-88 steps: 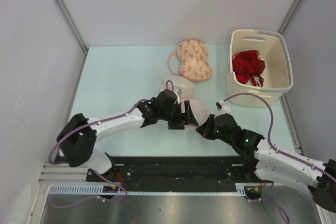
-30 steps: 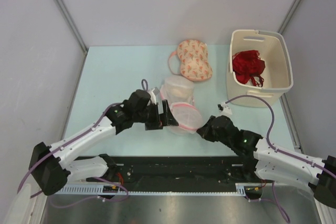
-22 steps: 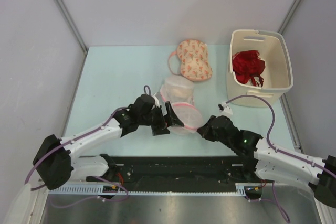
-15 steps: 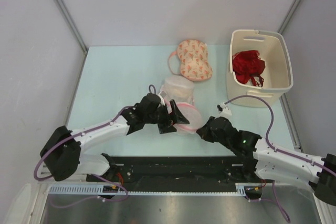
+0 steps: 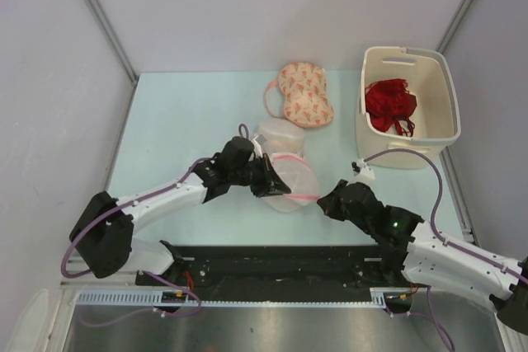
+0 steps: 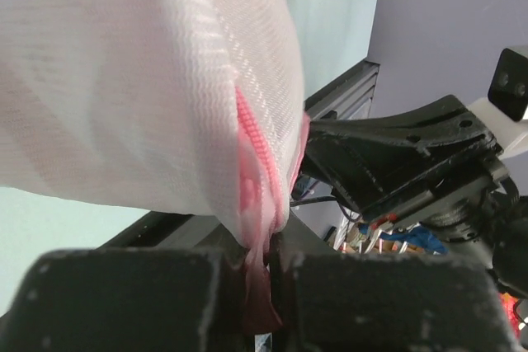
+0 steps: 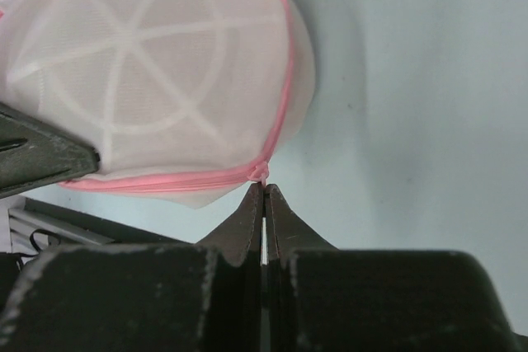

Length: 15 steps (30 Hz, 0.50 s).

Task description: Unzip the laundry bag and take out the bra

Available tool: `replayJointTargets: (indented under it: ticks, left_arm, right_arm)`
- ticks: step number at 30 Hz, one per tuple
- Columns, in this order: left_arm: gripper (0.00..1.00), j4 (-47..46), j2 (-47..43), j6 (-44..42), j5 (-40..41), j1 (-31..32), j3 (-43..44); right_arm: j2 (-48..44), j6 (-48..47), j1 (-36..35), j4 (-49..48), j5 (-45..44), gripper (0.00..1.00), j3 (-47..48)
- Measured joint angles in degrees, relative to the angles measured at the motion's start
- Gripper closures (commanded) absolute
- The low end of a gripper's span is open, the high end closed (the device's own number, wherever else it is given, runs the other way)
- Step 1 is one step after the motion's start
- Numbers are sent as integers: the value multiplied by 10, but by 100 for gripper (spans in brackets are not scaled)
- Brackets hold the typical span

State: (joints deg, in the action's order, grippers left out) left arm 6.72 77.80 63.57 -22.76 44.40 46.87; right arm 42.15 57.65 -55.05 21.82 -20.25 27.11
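The laundry bag (image 5: 293, 177), a white mesh dome with pink zipper trim, is held up over the table between both arms. My left gripper (image 5: 267, 180) is shut on the pink trim at its left rim; in the left wrist view the pink zipper trim (image 6: 252, 179) is pinched in that gripper (image 6: 267, 260). My right gripper (image 5: 323, 199) is at the bag's right edge. Seen from the right wrist, that gripper (image 7: 264, 189) is shut on the small pink zipper pull (image 7: 263, 174) below the laundry bag (image 7: 165, 72). The bra is hidden inside the mesh.
A second mesh pouch (image 5: 279, 133) lies right behind the bag. Farther back is a pink patterned bra (image 5: 305, 95). At the right stands a cream bin (image 5: 441, 88) holding a red lacy bra (image 5: 389, 105). Walls close in the table's left, back and right.
My left gripper, open a second ago, moved right onto the bag's left rim and shut on the pink trim. The right gripper stayed shut, drifting slightly right.
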Motion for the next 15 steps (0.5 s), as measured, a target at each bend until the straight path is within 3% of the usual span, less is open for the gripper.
replayJointTargets:
  ticks: [6,15]
  left_arm:
    - [100,16,-13,-55,-55,-32,2]
    - [100,-16,-10,-107,-131,-41,21]
  right_arm:
    - [4,-64,72,-11,16,100,1]
    - [85,-189,215,-133,125,100,-1]
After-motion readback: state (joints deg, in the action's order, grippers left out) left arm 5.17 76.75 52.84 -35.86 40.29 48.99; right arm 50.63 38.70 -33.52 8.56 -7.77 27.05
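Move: Both hands already hold the laundry bag's pink zip edge, so its middle lies close: about 5 cm ahead and 8 cm to the left of the right hand, a few centimetres lower. From the left hand it is about 5 cm ahead, 1 cm to the right and 5 cm below. Counted from the right hand, the second mesh bag lies some 19 cm ahead and 11 cm left, and the floral cloth some 31 cm ahead and 4 cm left, both roughly 8 cm lower. Forward and somewhat to its right, the right hand sweeps about 8 cm at nearly constant height, keeping its pinch on the pink tab at the zip edge as it draws the edge away from the left grip. The left hand keeps its edge of the bag pinched, lifts it about 3 cm and turns some 15 degrees, mostly clockwise. ##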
